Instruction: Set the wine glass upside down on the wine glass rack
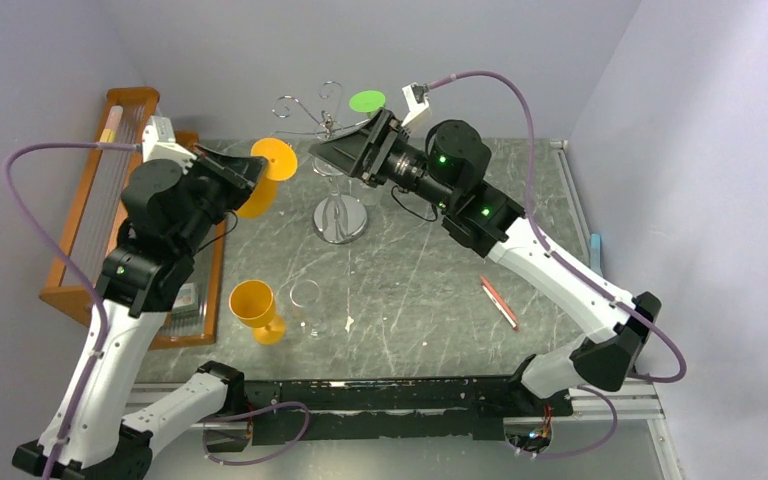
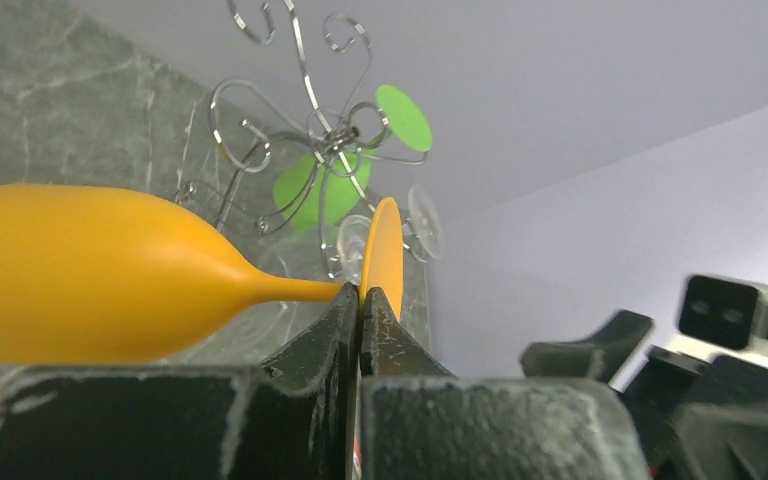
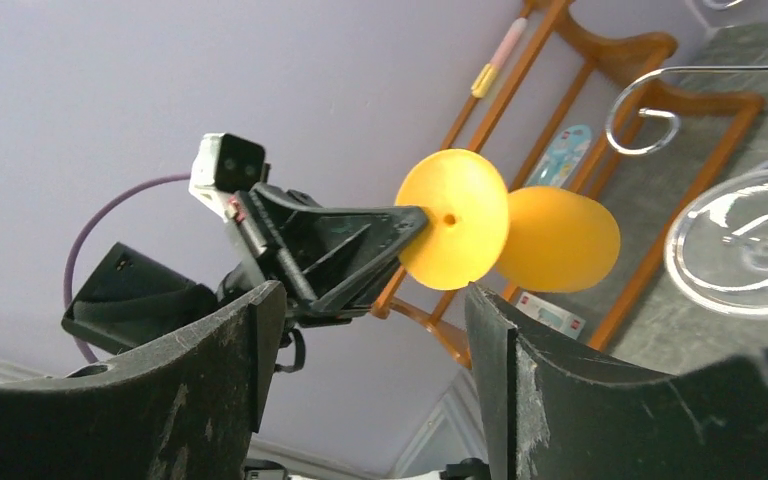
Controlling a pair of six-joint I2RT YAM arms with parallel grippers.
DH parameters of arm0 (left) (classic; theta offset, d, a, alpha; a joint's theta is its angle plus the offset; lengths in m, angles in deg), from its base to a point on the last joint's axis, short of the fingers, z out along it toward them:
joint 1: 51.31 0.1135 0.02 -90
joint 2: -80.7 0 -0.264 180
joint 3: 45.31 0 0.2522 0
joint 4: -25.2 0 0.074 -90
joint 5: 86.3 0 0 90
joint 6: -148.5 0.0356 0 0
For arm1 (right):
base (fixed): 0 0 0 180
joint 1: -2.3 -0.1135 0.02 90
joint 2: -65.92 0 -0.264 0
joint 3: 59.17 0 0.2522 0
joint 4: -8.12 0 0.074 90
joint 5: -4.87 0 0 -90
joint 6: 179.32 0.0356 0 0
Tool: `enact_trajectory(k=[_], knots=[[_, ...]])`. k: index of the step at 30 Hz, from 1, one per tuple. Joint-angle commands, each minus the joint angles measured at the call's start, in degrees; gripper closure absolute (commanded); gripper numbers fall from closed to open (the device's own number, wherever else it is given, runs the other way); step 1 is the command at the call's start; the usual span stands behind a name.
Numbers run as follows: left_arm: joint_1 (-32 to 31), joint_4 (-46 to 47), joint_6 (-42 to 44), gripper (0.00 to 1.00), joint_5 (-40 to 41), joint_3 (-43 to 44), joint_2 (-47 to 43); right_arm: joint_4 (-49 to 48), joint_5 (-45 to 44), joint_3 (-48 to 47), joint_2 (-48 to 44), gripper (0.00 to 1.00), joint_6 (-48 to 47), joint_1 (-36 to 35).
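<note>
An orange wine glass [image 1: 272, 160] is upside down in the air, and my left gripper [image 1: 257, 172] is shut on its stem. In the left wrist view the jaws [image 2: 360, 292] pinch the stem between the bowl [image 2: 90, 270] and the foot disc [image 2: 385, 250]. The chrome wine glass rack [image 1: 340, 218] stands just right of it, its curled arms [image 2: 310, 130] up top. A green glass [image 2: 310, 195] hangs upside down there. My right gripper [image 1: 332, 158] is open beside the rack, empty, facing the orange foot disc [image 3: 452, 232]. The right gripper [image 3: 370, 300] holds nothing.
A wooden slatted rack [image 1: 110, 200] fills the left side. A second orange glass [image 1: 255, 308] and a clear glass [image 1: 305, 300] stand at the front left of the table. A red pen [image 1: 500, 302] lies at the right. A clear glass foot [image 3: 745, 240] shows near the rack.
</note>
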Motion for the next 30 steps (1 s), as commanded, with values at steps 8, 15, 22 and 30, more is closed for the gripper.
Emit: enact_trajectory(k=[8, 15, 22, 30], knots=[[0.2, 9.3, -8.0, 0.95, -5.7, -4.9, 7.1, 0.8, -5.4, 7.5, -9.1, 0.32, -8.9, 1.4], [0.3, 11.6, -6.9, 0.95, -1.8, -2.0, 12.1, -0.7, -8.0, 10.4, -13.1, 0.32, -11.8, 1.4], [0.6, 16.4, -7.4, 0.95, 1.5, -1.9, 15.3, -0.2, -10.3, 11.0, -14.9, 0.32, -13.5, 1.4], [3.4, 21.6, -9.0, 0.95, 3.1, -1.8, 18.5, 0.2, -12.5, 11.6, -16.1, 0.33, -14.2, 1.4]])
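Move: The orange glass already hangs foot-up in the left gripper. The rack's left-hand hoop, where it is headed, lies about 11 cm ahead of this hand, 2 cm right and 10 cm lower; the rack's hub is some 15 cm ahead, 9 right and 8 below. The front hoop's clear glass foot is about 8 ahead, 10 right, 7 below. From the empty right hand the left-hand hoop is roughly 12 cm ahead, 8 left and 13 below. The orange glass, still pinched at the stem just under its foot, is carried by the left hand forward about 11 cm to the rack's left-hand hoop, edging right and sinking some 6 cm, mostly early on; the wrist tips down slightly. The right hand, open and empty, withdraws about 8 cm to the right past the front hoop, turning clockwise. ##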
